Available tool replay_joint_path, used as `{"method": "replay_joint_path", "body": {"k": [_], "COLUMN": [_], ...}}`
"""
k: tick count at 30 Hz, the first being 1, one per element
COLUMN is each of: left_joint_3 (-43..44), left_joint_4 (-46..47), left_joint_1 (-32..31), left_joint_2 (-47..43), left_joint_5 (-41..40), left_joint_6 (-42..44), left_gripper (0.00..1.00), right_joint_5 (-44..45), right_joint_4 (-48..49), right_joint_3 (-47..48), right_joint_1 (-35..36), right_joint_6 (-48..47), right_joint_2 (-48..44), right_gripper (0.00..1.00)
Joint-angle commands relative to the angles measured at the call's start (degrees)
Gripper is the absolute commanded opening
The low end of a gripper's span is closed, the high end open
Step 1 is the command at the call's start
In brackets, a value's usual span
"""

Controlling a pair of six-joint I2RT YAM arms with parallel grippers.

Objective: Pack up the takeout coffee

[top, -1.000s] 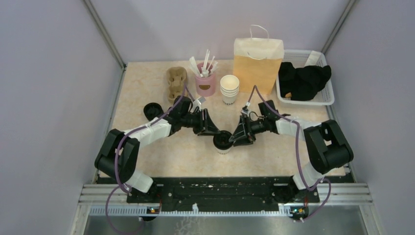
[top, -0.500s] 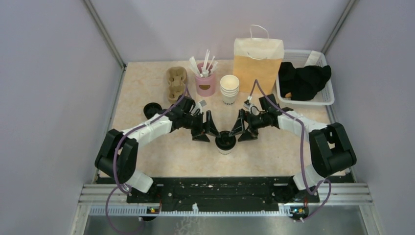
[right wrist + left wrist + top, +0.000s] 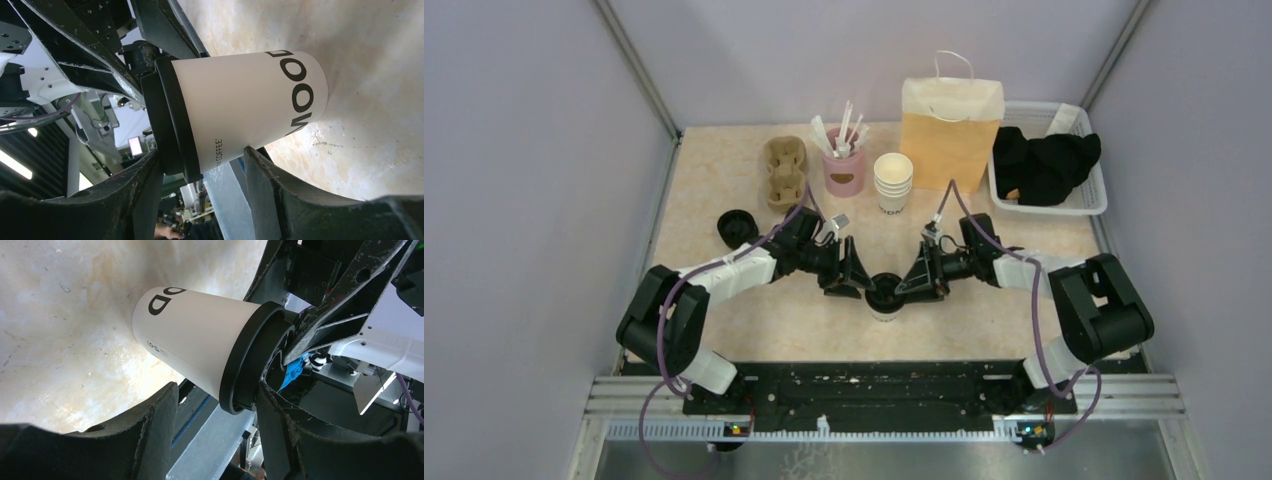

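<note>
One takeout coffee (image 3: 884, 293), a white cup with dark lettering and a black lid, stands on the table between both arms. My left gripper (image 3: 861, 283) reaches it from the left. In the left wrist view one finger (image 3: 280, 430) rests on the lid (image 3: 250, 360), while the other finger (image 3: 150, 430) stays a little off the cup wall. My right gripper (image 3: 910, 284) comes from the right. In the right wrist view one finger (image 3: 145, 190) lies on the lid top and the other finger (image 3: 265, 185) touches the cup wall (image 3: 240, 105).
At the back stand a cardboard cup carrier (image 3: 785, 168), a pink holder with stirrers (image 3: 844, 168), a stack of lidless white cups (image 3: 893, 182) and a paper bag (image 3: 951, 130). A white basket (image 3: 1092, 205) holds black cloth. A round black lid (image 3: 737, 226) lies at the left.
Half a second ago both grippers stood narrower and slightly back from the cup. Both have moved in onto the lid again and widened. The cup has shifted slightly toward the front.
</note>
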Motion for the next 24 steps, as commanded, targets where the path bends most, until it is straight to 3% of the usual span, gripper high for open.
{"method": "replay_joint_path", "body": {"k": [1, 3, 7, 12, 17, 21, 24], "left_joint_3": [-3.85, -1.65, 4.76, 12.29, 16.03, 14.05, 10.26], "left_joint_4": [-5.52, -7.23, -11.40, -19.09, -27.54, -30.29, -29.16], "left_joint_1": [-0.52, -0.49, -0.58, -0.47, -0.53, -0.52, -0.36], "left_joint_2": [2.34, 1.18, -2.19, -5.73, -14.34, -23.06, -29.19], "left_joint_5": [-9.02, -8.50, -8.26, -12.30, -20.48, -27.97, -31.55], "left_joint_6": [4.10, 4.48, 5.29, 7.04, 9.11, 7.64, 5.12], "left_gripper": [0.62, 0.65, 0.83, 0.98, 0.98, 0.98, 0.98], "right_joint_5": [10.09, 12.60, 23.51, 38.31, 54.16, 66.34, 69.24], "right_joint_4": [-1.64, -11.53, -33.65, -48.05, -55.31, -59.98, -61.74], "right_joint_3": [-1.17, 3.11, 15.63, 27.57, 37.67, 44.52, 47.88], "right_joint_1": [-0.06, 0.03, 1.75, 8.50, 20.38, 28.76, 32.37], "right_joint_6": [-4.72, -8.68, -18.20, -22.67, -22.15, -21.26, -21.30], "right_joint_2": [2.61, 0.05, -6.52, -9.25, -7.26, -1.74, 1.43], "right_gripper": [0.56, 0.61, 0.84, 0.97, 0.99, 0.98, 0.97]}}
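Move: The lidded coffee cup stands between both hands: its middle is about 5 cm right of the left hand and 4 cm left of the right hand, roughly level with both in the forward direction and 4 to 5 cm below them. From the left hand, the stack of empty cups is some 25 cm ahead and 6 cm right, and the spare lids are about 17 cm ahead and 27 cm left. From the right hand, that cup stack is about 25 cm ahead and 3 cm left. The lidded cup, still held at its lid and upper side from both sides, is let go as both hands open wide. The left hand comes free upward about 11 cm and drifts left, away from the cup. The right hand swings forward off the cup, rises some 7 cm and comes back and left over the lid, turning nearly 60 degrees so its fingers point steeply down, straddling the cup from above. ##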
